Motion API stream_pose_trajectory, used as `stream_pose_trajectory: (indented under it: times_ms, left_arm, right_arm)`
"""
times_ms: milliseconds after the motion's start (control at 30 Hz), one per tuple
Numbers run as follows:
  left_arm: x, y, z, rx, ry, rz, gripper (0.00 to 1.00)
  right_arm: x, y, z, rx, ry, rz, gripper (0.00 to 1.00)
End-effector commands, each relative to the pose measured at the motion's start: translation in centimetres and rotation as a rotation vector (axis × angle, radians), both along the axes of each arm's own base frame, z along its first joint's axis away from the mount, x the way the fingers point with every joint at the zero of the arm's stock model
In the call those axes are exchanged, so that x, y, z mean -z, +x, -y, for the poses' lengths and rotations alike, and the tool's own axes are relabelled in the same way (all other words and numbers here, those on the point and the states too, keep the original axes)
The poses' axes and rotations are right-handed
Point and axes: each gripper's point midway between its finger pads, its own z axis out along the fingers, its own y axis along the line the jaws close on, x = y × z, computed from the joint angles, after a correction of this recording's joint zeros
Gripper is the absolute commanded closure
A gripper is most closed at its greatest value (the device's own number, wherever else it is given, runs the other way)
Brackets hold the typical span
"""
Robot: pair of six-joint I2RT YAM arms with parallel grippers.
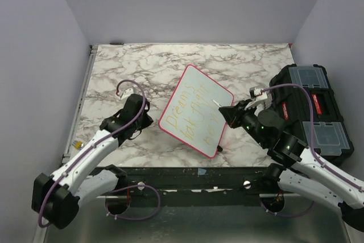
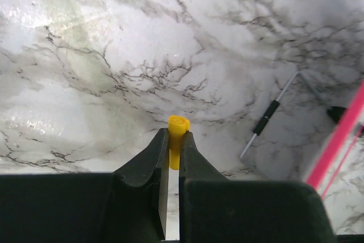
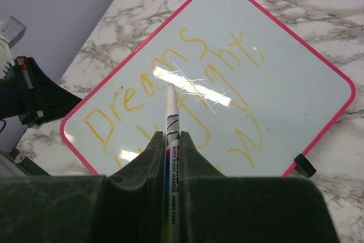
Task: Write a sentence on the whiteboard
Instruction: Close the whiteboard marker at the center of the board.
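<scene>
The whiteboard [image 1: 196, 111] lies tilted like a diamond on the marble table, white with a pink rim [image 3: 273, 24]. The sentence [image 3: 133, 103] is in yellow, starting "Dreams", with more lines below it [image 1: 199, 119]. My right gripper [image 3: 172, 139] is shut on a white whiteboard marker [image 3: 170, 112], whose tip hovers over the lettering. It sits at the board's right corner [image 1: 226, 110]. My left gripper [image 2: 174, 136] is shut on the marker's yellow cap [image 2: 178, 123] above the bare marble, just left of the board [image 1: 143, 119].
A black toolbox [image 1: 310, 106] with clear lid compartments stands at the right edge, behind my right arm. A thin white rod with a black sleeve [image 2: 266, 119] lies on the marble by the board's pink rim [image 2: 335, 138]. A black clip [image 3: 305, 165] sits on the board's near edge.
</scene>
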Motion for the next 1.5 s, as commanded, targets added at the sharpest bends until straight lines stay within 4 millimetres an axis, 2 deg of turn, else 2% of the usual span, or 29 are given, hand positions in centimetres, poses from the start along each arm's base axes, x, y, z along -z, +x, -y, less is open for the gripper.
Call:
stream_pose_trajectory:
  times_ms: [0, 133, 333, 567, 733, 767, 1033, 1200, 1400, 1467]
  left_arm:
    - [-3.3, 0.1, -1.1, -0.038, -0.066, 0.193, 1.00]
    - [-6.7, 0.3, -1.3, 0.016, -0.117, 0.376, 1.00]
    - [-10.8, 0.0, -2.6, 0.014, -0.125, 0.551, 1.00]
    - [-16.2, -0.9, -0.8, 0.109, -0.259, 0.702, 1.00]
    - [-19.9, -1.5, 0.3, 0.151, -0.361, 0.778, 1.00]
    - [-20.5, -1.5, 0.3, 0.134, -0.384, 0.777, 1.00]
    - [-21.1, -0.7, -0.2, -0.118, -0.668, 0.661, 1.00]
    - [-20.8, 0.1, 0.3, -0.212, -0.804, 0.588, 1.00]
    - [-22.3, 0.5, 1.3, -0.244, -0.974, 0.556, 1.00]
    - [-21.8, 0.8, 1.6, -0.289, -1.022, 0.486, 1.00]
  right_arm:
    - [-2.4, -0.6, -1.7, -0.096, 0.035, 0.049, 0.99]
    - [-3.1, -0.6, -2.5, -0.130, 0.043, 0.058, 0.99]
    - [-4.1, -0.6, -3.4, -0.167, 0.042, 0.070, 0.99]
    - [-5.0, -0.6, -4.7, -0.219, 0.048, 0.088, 0.99]
    - [-6.2, -1.1, -5.8, -0.283, 0.061, 0.109, 0.99]
    - [-6.9, -1.1, -6.1, -0.296, 0.076, 0.128, 0.99]
    - [-8.8, -0.9, -7.5, -0.336, 0.120, 0.171, 0.99]
    - [-9.9, -0.9, -8.8, -0.385, 0.139, 0.199, 0.99]
    - [-10.3, -0.3, -10.1, -0.409, 0.135, 0.217, 0.99]
    - [-10.6, -0.3, -10.6, -0.425, 0.141, 0.224, 0.99]
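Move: The capless marker in the right hand is what the left hand takes its yellow cap to: the marker's tip lies about 24 cm to its right, 2 cm ahead and 13 cm higher. From the right hand the yellow cap is some 28 cm left, 2 cm ahead and 14 cm below. The whiteboard's middle lies about 10 cm ahead, 7 cm left and 18 cm below the right hand, and a black clip on its edge about 10 cm ahead, 3 cm right and 23 cm below. The yellow cap, still pinched in the left fingers, goes almost straight up about 20 cm to near the marker's height; the wrist first lifts its steep fingers to level, then rolls its left side down. Meanwhile the marker, kept in the right grip, travels left about 10 cm over the whiteboard and up nearly as much, swinging its tip some 20 degrees counter-clockwise towards the cap. ##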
